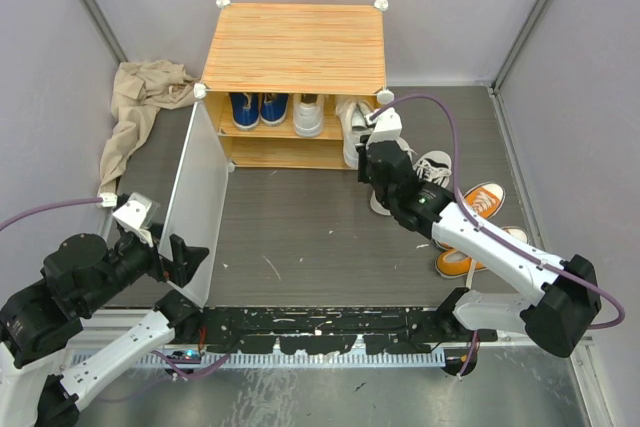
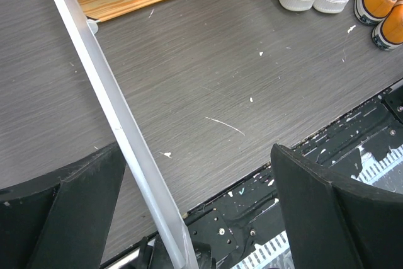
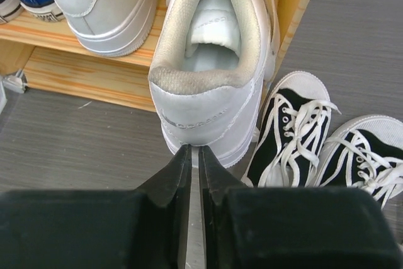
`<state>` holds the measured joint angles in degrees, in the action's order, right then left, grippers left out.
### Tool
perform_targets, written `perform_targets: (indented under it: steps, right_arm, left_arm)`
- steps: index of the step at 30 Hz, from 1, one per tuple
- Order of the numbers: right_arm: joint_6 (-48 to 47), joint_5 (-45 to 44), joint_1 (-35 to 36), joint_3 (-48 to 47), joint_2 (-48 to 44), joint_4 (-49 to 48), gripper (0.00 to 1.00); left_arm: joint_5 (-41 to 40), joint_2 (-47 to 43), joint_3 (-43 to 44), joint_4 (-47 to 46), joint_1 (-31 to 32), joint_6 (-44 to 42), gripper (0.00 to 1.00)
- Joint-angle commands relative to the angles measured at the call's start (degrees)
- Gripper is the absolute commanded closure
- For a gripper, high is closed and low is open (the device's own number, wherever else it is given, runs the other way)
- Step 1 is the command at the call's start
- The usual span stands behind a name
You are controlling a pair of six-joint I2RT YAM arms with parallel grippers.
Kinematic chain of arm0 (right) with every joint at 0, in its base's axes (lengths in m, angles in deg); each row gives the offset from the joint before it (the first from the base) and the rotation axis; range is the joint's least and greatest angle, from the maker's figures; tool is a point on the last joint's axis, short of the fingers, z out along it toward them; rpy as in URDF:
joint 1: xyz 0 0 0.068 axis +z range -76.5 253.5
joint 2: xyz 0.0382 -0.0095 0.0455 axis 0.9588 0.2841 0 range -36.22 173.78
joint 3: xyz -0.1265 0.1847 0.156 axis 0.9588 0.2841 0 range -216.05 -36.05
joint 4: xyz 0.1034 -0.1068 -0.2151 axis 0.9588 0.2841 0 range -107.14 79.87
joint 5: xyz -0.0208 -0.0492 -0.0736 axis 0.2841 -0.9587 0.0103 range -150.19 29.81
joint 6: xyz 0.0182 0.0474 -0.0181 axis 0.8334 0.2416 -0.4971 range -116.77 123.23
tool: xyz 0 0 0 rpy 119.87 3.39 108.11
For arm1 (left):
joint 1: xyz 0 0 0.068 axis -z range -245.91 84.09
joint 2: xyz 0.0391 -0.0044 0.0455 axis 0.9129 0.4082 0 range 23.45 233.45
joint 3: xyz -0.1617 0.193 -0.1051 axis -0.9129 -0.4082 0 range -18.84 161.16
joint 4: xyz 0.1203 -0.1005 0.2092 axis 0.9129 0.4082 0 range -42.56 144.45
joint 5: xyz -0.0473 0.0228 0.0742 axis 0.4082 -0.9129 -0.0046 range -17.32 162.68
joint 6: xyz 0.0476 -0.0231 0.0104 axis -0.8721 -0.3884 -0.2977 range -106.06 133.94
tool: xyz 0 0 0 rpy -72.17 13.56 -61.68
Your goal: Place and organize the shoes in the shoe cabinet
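The shoe cabinet (image 1: 295,47) stands at the back with its pale door (image 1: 195,197) swung open toward me. On its shelf (image 3: 82,36) sit blue sneakers (image 1: 258,107) and a white sneaker (image 3: 107,4). A second white sneaker (image 3: 208,92) hangs heel-out over the shelf's right end. My right gripper (image 3: 194,150) is shut, its tips against that sneaker's heel sole and nothing between them. Black high-tops (image 3: 286,137) and orange sneakers (image 1: 480,202) lie on the floor to the right. My left gripper (image 2: 198,212) is open, and the door's edge (image 2: 119,130) passes between its fingers, near the left one.
A beige cloth (image 1: 140,107) lies crumpled left of the cabinet by the wall. Grey walls close in both sides. The black rail (image 1: 320,332) with the arm bases runs along the near edge. The right arm reaches over the black high-tops.
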<state>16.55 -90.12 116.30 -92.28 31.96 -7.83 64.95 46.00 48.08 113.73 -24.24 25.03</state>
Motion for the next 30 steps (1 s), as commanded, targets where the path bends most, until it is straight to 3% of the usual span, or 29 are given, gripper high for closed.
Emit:
perform_targets:
  steps: [1,9,15,17,20,24,30]
  right_arm:
    - [-2.6,-4.6,-0.5,0.0,-0.9,-13.7,0.86]
    - [-3.0,-5.7,-0.5,-0.9,3.6,-21.7,0.87]
    - [-1.5,-4.7,-0.5,-0.7,5.7,-18.8,0.84]
    - [-1.1,-3.5,-0.4,0.9,4.8,-17.5,0.75]
    - [-0.2,-3.3,0.0,3.0,1.6,-14.3,0.50]
    - [-0.2,-3.1,0.7,3.3,-2.8,-11.0,0.25]
    - [-2.3,-1.6,0.7,-2.0,-0.4,-8.1,0.18]
  left_arm:
    - [-0.5,0.6,0.4,-2.7,0.0,-0.4,0.02]
    - [-1.0,0.7,1.2,-2.1,-0.1,-0.7,0.02]
    - [-1.2,0.4,1.4,-1.8,0.0,-0.8,0.02]
    - [-1.2,0.2,1.3,-1.8,0.0,-0.7,0.02]
    - [-1.2,0.2,1.2,-1.9,0.0,-0.8,0.02]
    - [-0.9,0.5,1.0,-2.4,0.0,-0.9,0.02]
    - [-0.4,0.8,0.7,-3.8,-0.1,-1.0,0.02]
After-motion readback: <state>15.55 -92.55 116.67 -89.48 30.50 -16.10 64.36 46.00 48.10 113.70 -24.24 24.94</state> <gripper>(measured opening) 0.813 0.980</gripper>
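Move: The rightmost white shoe on the shelf sticks out heel-first at the right hand's nearly shut fingertips, its middle about 13 cm straight ahead and roughly level with them. From that hand, the other white shoe is some 16 cm ahead and 9 cm left, and the nearer black sneaker is on the floor 5 cm ahead, 7 cm right and 15 cm below. From the left hand, the rightmost white shoe is roughly 35 cm ahead, 35 cm right and 5 cm lower. Right fingertips push the rightmost white shoe's heel about 3 cm forward, then draw back while opening wide. ##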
